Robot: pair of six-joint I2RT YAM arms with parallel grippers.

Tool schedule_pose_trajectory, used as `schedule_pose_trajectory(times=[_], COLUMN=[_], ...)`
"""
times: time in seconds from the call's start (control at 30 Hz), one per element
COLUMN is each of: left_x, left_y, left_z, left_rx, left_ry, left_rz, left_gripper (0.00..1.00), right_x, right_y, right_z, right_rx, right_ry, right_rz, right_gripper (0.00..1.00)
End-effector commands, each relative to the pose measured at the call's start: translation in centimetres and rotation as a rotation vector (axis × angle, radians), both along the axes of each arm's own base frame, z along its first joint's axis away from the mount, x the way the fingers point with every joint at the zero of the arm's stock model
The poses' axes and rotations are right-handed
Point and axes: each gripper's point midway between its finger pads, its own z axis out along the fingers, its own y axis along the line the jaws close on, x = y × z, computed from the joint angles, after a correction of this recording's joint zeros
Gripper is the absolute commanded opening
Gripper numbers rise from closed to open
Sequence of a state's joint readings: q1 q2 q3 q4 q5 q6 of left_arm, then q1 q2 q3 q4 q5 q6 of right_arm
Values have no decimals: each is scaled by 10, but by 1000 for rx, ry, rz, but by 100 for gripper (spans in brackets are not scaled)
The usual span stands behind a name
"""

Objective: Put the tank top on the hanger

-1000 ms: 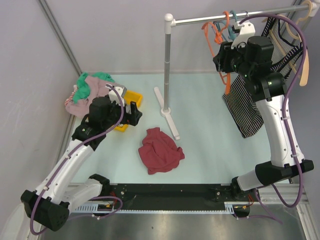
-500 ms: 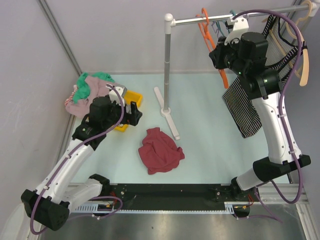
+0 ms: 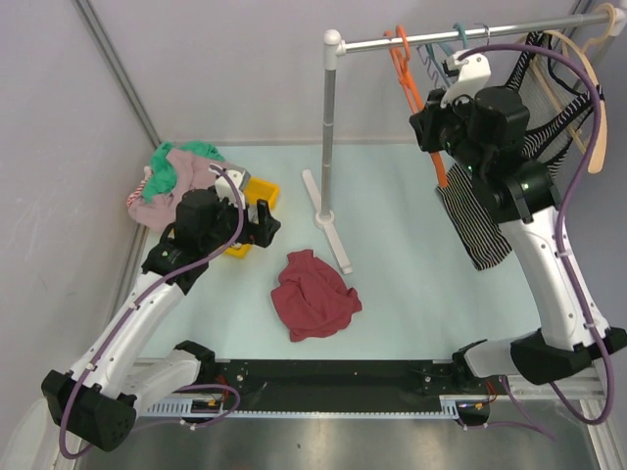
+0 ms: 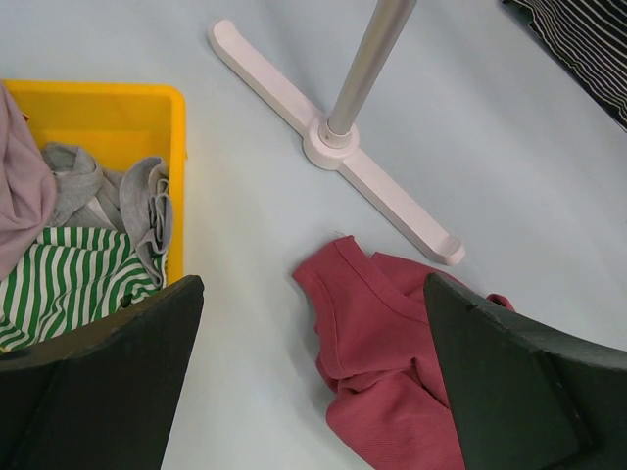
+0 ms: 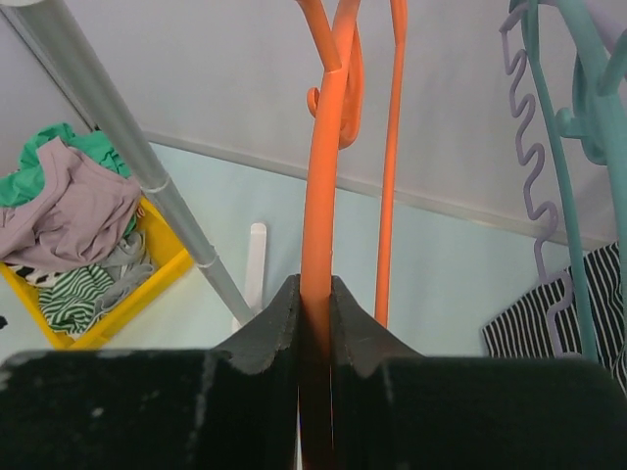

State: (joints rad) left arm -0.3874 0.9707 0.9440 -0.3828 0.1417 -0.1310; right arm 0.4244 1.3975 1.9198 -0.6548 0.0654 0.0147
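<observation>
The maroon tank top [image 3: 313, 296] lies crumpled on the table in front of the rack's foot, and the left wrist view shows it too [image 4: 392, 372]. Up beside the rail, my right gripper [image 3: 434, 122] is shut on the orange hanger [image 3: 409, 78]. In the right wrist view the jaws [image 5: 315, 289] pinch one orange arm of the hanger [image 5: 321, 176]. The hanger's hook is at rail height; whether it rests on the rail I cannot tell. My left gripper [image 3: 265, 220] hovers open over the table just left of the tank top, its fingers [image 4: 118, 362] wide apart and empty.
A clothes rack has a rail [image 3: 509, 23], a pole [image 3: 328, 127] and a white foot [image 3: 333, 235]. A striped tank top [image 3: 480, 220], a wooden hanger [image 3: 591, 108], and teal [image 5: 578, 147] and lilac [image 5: 534, 157] hangers hang on it. A yellow bin [image 3: 260, 188] and a clothes pile [image 3: 171, 176] sit at the left.
My right gripper has shut on the orange hanger. The left arm and the tank top have not moved.
</observation>
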Motion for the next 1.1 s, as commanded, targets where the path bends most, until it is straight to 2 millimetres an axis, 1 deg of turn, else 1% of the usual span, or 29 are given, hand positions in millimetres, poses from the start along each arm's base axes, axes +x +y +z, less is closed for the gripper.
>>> schedule_pose_trajectory(times=[0.0, 0.2, 0.27, 0.33, 0.37, 0.43, 0.47, 0.5, 0.57, 0.6, 0.63, 0.67, 0.7, 0.73, 0.77, 0.8, 0.83, 0.87, 0.9, 0.93, 0.97, 1.0, 1.03, 1.07], left_x=[0, 0, 0, 1, 1, 1, 2, 2, 2, 3, 2, 2, 3, 2, 1, 1, 0, -2, -2, -6, -7, -9, -15, -17], left_y=[-4, -4, -4, -3, -3, -4, -5, -5, -8, -10, -12, -13, -16, -21, -23, -27, -33, -37, -41, -49, -53, -57, -66, -72], left_z=[5, 4, 3, 2, 1, -1, -4, -6, -9, -13, -15, -19, -24, -28, -32, -36, -46, -51, -57, -66, -72, -77, -83, -96], left_rx=[-23, -21, -18, -16, -14, -15, -12, -12, -11, -8, -4, 2, 8, 12, 15, 18, 29, 34, 44, 60, 71, 80, 83, 98], left_ry=[-29, -27, -24, -23, -20, -13, -4, 2, 13, 24, 30, 39, 55, 68, 80, 92, 123, 139, 154, 183, 201, 217, 236, 275], left_rz=[-26, -27, -26, -23, -22, -22, -23, -25, -35, -36, -42, -44, -49, -61, -69, -79, -96, -106, -113, -136, -141, -146, -164, -173], left_gripper=[99, 99, 99, 100, 99, 99, 99, 99, 99, 99, 99, 99, 99, 99, 99, 99, 99, 99, 99, 99, 99, 99, 99, 99], right_x=[-30, -37, -37, -42, -41, -48, -49, -51, -60, -61, -68, -72, -74, -80, -83, -85, -86, -92, -94, -96, -101, -102, -103, -105], right_y=[-14, -17, -16, -16, -15, -14, -13, -14, -14, -14, -16, -14, -14, -16, -15, -15, -15, -17, -18, -17, -18, -17, -16, -14], right_z=[45, 39, 33, 27, 15, 9, -4, -9, -15, -27, -27, -31, -42, -42, -47, -58, -64, -66, -70, -86, -88, -95, -106, -113], right_rx=[68, 59, 56, 60, 57, 61, 60, 60, 65, 61, 68, 70, 69, 78, 78, 69, 71, 78, 80, 74, 81, 82, 75, 76], right_ry=[-160, -149, -132, -117, -88, -79, -51, -39, -32, -7, -14, -8, 14, 12, 23, 48, 61, 59, 66, 95, 92, 106, 127, 143], right_rz=[-21, -21, -20, -13, -14, -7, -8, -15, -5, -11, -7, 0, 0, 4, 10, 9, 7, 8, 7, 8, 19, 24, 30, 37], right_gripper=[0, 0, 0, 0, 0, 0, 0, 0, 0, 0, 0, 0, 0, 0, 0, 0, 0, 0, 0, 0, 0, 0, 0, 0])
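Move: The orange hanger is already pinched in the right hand, its hook up at the rail. The tank top lies on the table about 16 cm back, 18 cm left and 46 cm below that hand. The teal hanger hangs some 8 cm ahead and 8 cm right; the rack foot is 2 cm ahead, 15 cm left, 46 cm down. From the left hand the tank top is roughly 7 cm back, 8 cm right, 23 cm below, with the rack foot about 15 cm ahead of it. The orange hanger, kept pinched, is drawn back by the right hand with a small lift of about 2 cm, then carried down and farther back, away from the rail and towards the tank top, ending some 10 cm back and 10 cm lower. Late on, the wide-open left hand sinks 8 cm and shifts 5 cm right towards the tank top, its fingers tipping down. ##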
